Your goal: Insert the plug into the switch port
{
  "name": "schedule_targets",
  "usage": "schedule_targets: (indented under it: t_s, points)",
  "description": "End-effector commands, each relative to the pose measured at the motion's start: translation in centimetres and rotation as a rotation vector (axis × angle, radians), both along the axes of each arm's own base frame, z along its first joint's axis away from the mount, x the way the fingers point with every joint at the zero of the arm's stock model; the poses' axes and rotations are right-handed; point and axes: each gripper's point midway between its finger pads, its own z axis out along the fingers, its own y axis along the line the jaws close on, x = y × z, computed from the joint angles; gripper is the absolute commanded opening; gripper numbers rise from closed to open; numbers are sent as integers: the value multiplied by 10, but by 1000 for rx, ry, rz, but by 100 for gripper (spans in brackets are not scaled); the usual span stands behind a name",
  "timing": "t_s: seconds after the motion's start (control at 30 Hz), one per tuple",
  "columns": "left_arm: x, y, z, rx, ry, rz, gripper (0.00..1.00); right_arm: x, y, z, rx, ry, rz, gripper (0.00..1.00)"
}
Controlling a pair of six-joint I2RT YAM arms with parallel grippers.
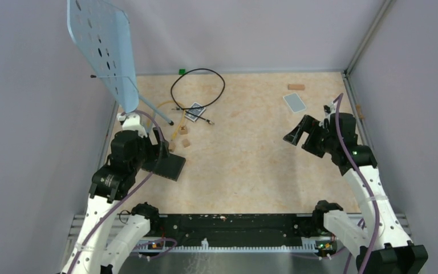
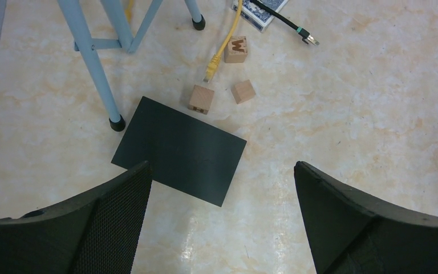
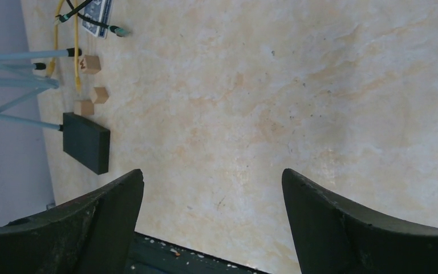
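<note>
The flat matte-black box (image 1: 172, 166) (image 2: 179, 149) (image 3: 86, 142) lies on the table at the left; the switch port in its edge does not show. A yellow cable ends in a clear plug (image 2: 211, 71) (image 3: 78, 85) just beyond the box. A black cable (image 1: 197, 85) ends in a plug (image 2: 308, 39) (image 1: 210, 121) beside the playing card. My left gripper (image 1: 159, 149) (image 2: 222, 166) hovers open over the box, holding nothing. My right gripper (image 1: 301, 140) (image 3: 212, 172) hangs open and empty over bare table at the right.
Three wooden blocks (image 2: 201, 99) lie around the yellow plug. A blue perforated panel (image 1: 102, 45) on thin legs (image 2: 91, 57) stands at the far left. A dark playing card (image 1: 194, 111), a pale grey-blue card (image 1: 294, 103), a wood piece (image 1: 296, 87) and a green cube (image 1: 181, 71) lie farther back.
</note>
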Motion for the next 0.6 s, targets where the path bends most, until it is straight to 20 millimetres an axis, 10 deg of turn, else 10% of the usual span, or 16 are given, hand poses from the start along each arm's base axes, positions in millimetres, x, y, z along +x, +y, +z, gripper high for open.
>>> schedule_targets:
  t_s: [0.0, 0.23, 0.57]
  points:
    - [9, 3, 28, -23, -141, 24, 99, 19, 21, 10, 132, -63, 40, 89]
    - [15, -12, 19, -14, -115, -70, 99, 32, 57, 7, 177, -109, 64, 88]
    - [18, -4, 15, -7, -101, -34, 99, 22, 194, -17, 64, -169, 353, 87]
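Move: The switch, the flat dark box, lies some 46 cm to the right hand's left, level with it fore and aft and about 19 cm lower. The yellow plug is about 14 cm farther out and 44 cm left, the small plain block 12 cm out and 39 cm left, and the black cable's plug 22 cm out and 30 cm left, all on the table. From the left hand the switch is about 2 cm ahead, 2 cm left and 22 cm below. Leftward in a quickening sweep, the right hand crosses about 14 cm of open table towards the switch, after first easing slightly forward. It sinks some 4 cm on the way and swings about 15 degrees counter-clockwise, its fingers staying wide open and touching nothing. ##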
